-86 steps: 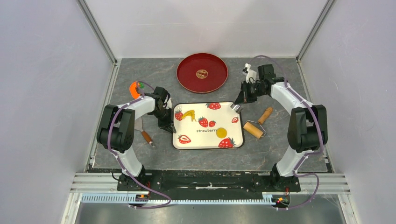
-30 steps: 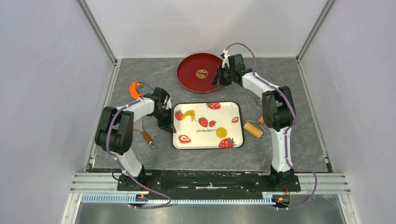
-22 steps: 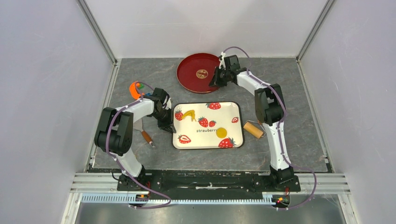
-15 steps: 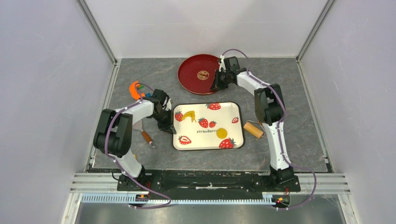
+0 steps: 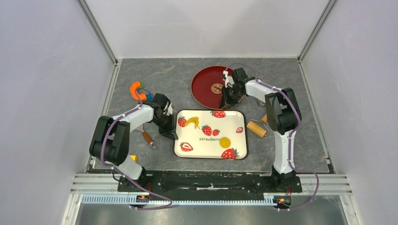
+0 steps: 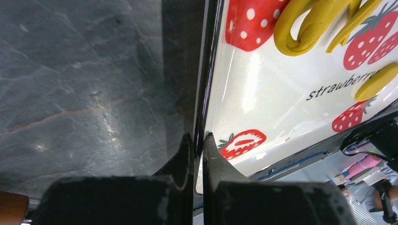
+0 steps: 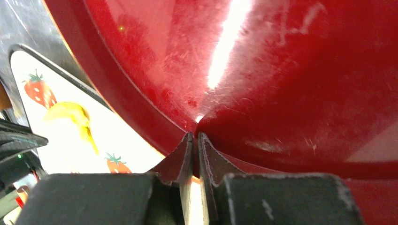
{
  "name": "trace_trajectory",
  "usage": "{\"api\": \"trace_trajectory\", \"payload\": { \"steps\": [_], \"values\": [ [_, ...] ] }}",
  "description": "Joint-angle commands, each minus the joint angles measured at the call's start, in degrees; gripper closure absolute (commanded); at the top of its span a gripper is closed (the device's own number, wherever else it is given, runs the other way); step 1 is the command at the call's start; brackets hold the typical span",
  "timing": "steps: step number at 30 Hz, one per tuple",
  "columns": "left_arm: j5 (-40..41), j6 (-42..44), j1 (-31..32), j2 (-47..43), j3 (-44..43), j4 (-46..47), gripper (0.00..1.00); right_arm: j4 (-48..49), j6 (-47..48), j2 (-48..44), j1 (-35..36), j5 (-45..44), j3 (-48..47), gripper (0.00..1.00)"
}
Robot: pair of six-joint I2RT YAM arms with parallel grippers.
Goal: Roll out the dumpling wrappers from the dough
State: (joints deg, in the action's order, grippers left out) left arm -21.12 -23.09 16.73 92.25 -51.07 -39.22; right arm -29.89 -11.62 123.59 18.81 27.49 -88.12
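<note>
One dumpling wrapper (image 5: 225, 142), a small flat yellow disc, lies on the strawberry-print tray (image 5: 206, 149) near its front right. The same wrapper (image 6: 375, 82) shows at the right edge of the left wrist view. A curved yellow dough scrap (image 5: 191, 122) lies at the tray's back left. My left gripper (image 5: 170, 133) is shut on the tray's left rim (image 6: 202, 93). My right gripper (image 5: 228, 99) is shut on the near rim of the red plate (image 5: 202, 79); in the right wrist view the fingertips (image 7: 186, 145) pinch that red plate's rim (image 7: 141, 108).
A wooden rolling pin (image 5: 256, 128) lies right of the tray, close to the right arm. An orange tool (image 5: 137, 89) sits at the back left, and a brown-handled spatula (image 5: 146, 137) lies left of the tray. Grey walls enclose the table on three sides.
My right gripper closed on the red plate's rim and dragged the plate right and nearer. My left gripper, still shut on the tray, moved the tray slightly nearer.
</note>
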Motion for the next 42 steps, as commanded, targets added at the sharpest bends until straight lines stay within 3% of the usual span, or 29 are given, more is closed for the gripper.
{"api": "trace_trajectory", "payload": {
  "steps": [1, 5, 8, 10, 16, 19, 25, 27, 31, 37, 42],
  "values": [
    [0.5, -3.1, 1.7, -3.7, 0.9, -0.5, 0.98, -5.4, 4.5, -4.1, 0.6, 0.3, 7.0, 0.9],
    [0.5, -3.7, 2.5, -4.0, 1.8, -0.4, 0.98, -3.9, 5.1, -6.5, 0.7, 0.4, 12.2, 0.89],
    [0.6, -4.1, 3.5, -4.9, 1.8, -0.5, 0.96, -3.4, 5.5, -7.3, 0.8, -0.5, 12.4, 0.81],
    [0.9, -4.6, 3.5, -5.8, 1.4, -0.5, 0.85, -3.5, 5.7, -7.8, 0.8, -1.2, 10.6, 0.71],
    [3.9, -6.9, 3.1, -10.4, -2.1, 0.0, 0.4, -2.7, 5.8, -11.5, 0.8, -4.2, 4.5, 0.44],
    [7.1, -9.1, 1.7, -14.1, -3.0, 1.6, 0.29, -1.6, 5.3, -14.3, 0.7, -6.7, 3.9, 0.35],
    [15.6, -14.9, -3.5, -20.1, -2.7, 2.1, 0.24, 2.2, 4.6, -19.8, 0.3, -8.6, 8.6, 0.21],
    [23.9, -19.5, -5.4, -21.2, -3.0, -2.6, 0.19, 3.0, 4.6, -20.8, 0.0, -8.1, 10.6, 0.14],
    [31.1, -23.2, -9.3, -21.7, -2.2, -9.6, 0.18, 3.6, 5.1, -21.6, -0.4, -7.5, 13.1, 0.08],
    [32.1, -23.2, -11.7, -20.0, 0.0, -14.3, 0.19, 4.2, 5.1, -22.1, -0.7, -7.1, 14.6, 0.06],
    [30.5, -23.6, -12.2, -17.6, 3.7, -12.6, 0.23, 4.2, 5.2, -21.9, -0.8, -6.8, 14.8, 0.06]
  ]
}}
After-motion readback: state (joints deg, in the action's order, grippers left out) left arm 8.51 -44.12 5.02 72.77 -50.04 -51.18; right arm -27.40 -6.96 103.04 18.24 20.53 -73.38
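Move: The right fingers stand inside the red plate at its near rim; the plate's middle lies about 10 cm ahead and 4 cm left. From there the strawberry tray's middle is some 13 cm back and 6 cm left, the rolling pin 11 cm back and 15 cm right. The left fingers are on the tray's left rim, its middle about 15 cm to their right and 1 cm ahead; dough scrap 7 cm ahead, 7 cm right; spatula handle 12 cm left, 1 cm back. With its nearly shut fingers hooked inside the plate's near rim, the right hand drags the plate back another 4 cm or so against the tray, while the left, still pinching the tray's left rim, draws back about 2.5 cm. Both then open wide and lift clear: the right roughly 8 cm up before easing down a little, the left rising while swinging some 13 cm left over the spatula handle, turning about 40 degrees counter-clockwise. ##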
